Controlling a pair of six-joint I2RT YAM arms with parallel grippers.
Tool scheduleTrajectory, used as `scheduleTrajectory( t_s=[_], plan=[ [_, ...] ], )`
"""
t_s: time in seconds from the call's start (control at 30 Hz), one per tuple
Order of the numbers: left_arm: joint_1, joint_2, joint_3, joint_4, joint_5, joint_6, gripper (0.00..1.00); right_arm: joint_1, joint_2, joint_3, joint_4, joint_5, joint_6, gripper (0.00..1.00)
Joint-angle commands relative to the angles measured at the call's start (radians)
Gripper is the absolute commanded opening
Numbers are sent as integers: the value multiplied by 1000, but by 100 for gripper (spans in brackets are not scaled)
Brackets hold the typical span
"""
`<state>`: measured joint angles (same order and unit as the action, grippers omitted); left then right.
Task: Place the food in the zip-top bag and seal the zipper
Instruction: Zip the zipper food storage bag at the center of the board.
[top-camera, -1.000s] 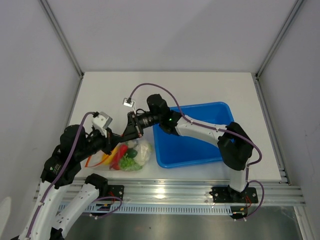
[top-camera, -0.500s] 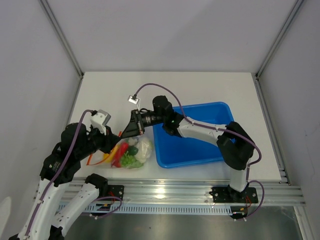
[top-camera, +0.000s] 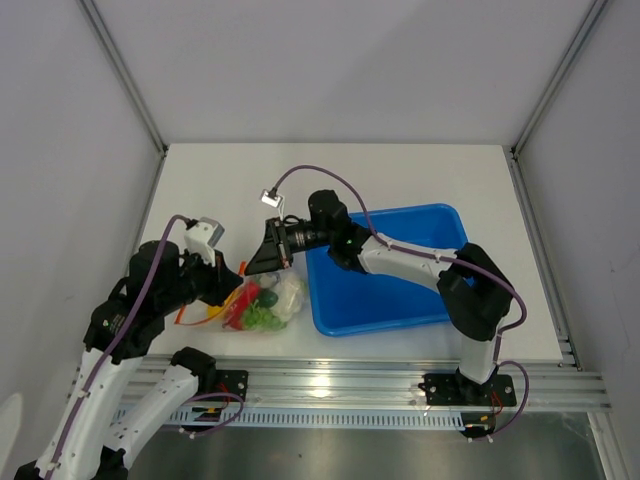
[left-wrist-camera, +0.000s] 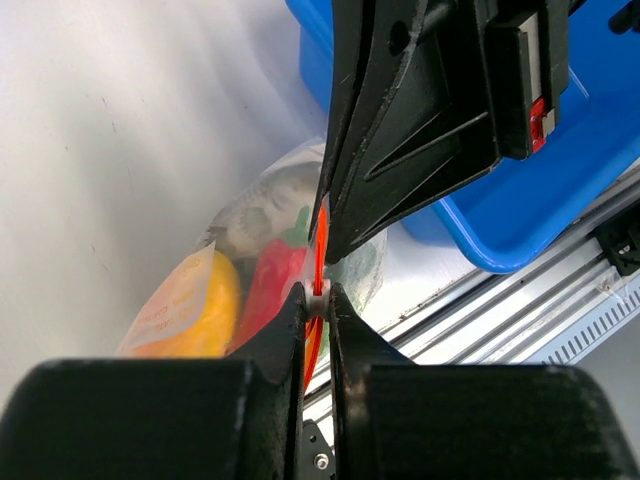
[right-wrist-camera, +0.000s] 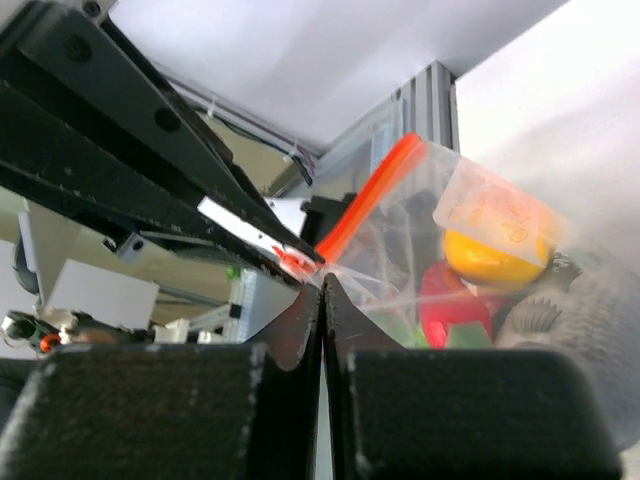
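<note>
The clear zip-top bag (top-camera: 264, 306) lies at the near left of the table with the food inside. In it I see a yellow squash (left-wrist-camera: 196, 310), a red piece (left-wrist-camera: 266, 284), green lettuce (top-camera: 258, 320) and white cauliflower (top-camera: 291, 294). My left gripper (left-wrist-camera: 317, 296) is shut on the orange-red zipper (left-wrist-camera: 320, 238), with a small white slider between its fingertips. My right gripper (right-wrist-camera: 322, 284) is shut on the bag's thin plastic at the end of the zipper (right-wrist-camera: 368, 197). The two grippers meet tip to tip over the bag's mouth (top-camera: 246, 268).
A blue tray (top-camera: 385, 214) stands just right of the bag, under the right arm's forearm (top-camera: 400, 258). The aluminium rail (top-camera: 350, 378) runs along the near table edge. White walls close in the left, back and right sides.
The bag has shifted slightly to the right and away from the near edge. The left arm followed it, and the right wrist turned a little. Both grips stay on the bag's mouth.
</note>
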<state>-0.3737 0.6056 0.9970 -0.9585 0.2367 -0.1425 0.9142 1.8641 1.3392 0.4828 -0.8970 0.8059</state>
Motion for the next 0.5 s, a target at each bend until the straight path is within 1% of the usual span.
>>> scheduleTrajectory(
  t_s=[0.0, 0.03, 0.07, 0.1, 0.13, 0.17, 0.2, 0.27, 0.3, 0.33, 0.37, 0.4, 0.43, 0.47],
  plan=[
    [-1, -27, 29, -49, -20, -11, 1, -17, -92, 46, -21, -13, -112, 2],
    [-1, -33, 28, -46, -25, -6, 0, -15, -97, 60, -54, -34, -146, 7],
    [-1, -38, 31, -46, -30, -3, 1, -15, -100, 70, -141, -45, -181, 17],
    [-1, -43, 34, -46, -33, -3, 1, -14, -103, 86, -201, -52, -270, 22],
    [-1, -41, 41, -46, -36, 0, 1, -11, -106, 138, -276, -49, -337, 25],
    [-1, -41, 42, -45, -39, 0, 1, -6, -105, 171, -466, -30, -415, 31],
    [-1, -38, 46, -45, -42, 0, 0, 8, -106, 201, -566, -5, -554, 35],
    [-1, -36, 54, -42, -34, 3, 1, 18, -100, 259, -715, 20, -651, 40],
    [-1, -36, 54, -39, -27, 6, 1, 21, -97, 274, -751, 17, -716, 41],
    [-1, -36, 57, -36, -22, 7, 1, 22, -86, 291, -785, 17, -747, 43],
    [-1, -36, 60, -37, -20, 7, 1, 22, -79, 328, -849, 23, -776, 47],
    [-1, -36, 60, -37, -19, 9, 1, 22, -74, 343, -878, 33, -798, 49],
    [-1, -38, 63, -36, -14, 9, 1, 22, -65, 357, -910, 46, -845, 55],
    [-1, -41, 61, -34, -10, 11, 1, 22, -62, 374, -918, 55, -862, 58]
  ],
)
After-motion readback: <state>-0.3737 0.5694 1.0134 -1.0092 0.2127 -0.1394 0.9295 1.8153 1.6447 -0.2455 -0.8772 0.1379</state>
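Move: The zipper slider sits between the left hand's closed fingertips. The right hand's shut fingers are at the zipper just beyond, so for them the slider lies about 2 cm back and 1 cm left, roughly level. From the right hand the bagged food is about 4 cm back, 3 cm right and 8 cm below; the blue tray's middle is some 35 cm right, 5 cm farther out and 8 cm lower. The right fingers let go of the zipper end beside the slider, opening to a bit over half while that hand backs off about 2 cm right and upward and rolls some 25 degrees about its own pointing direction, top side going forward. The left hand keeps its pinch at the slider and eases roughly 1 cm back and left. ##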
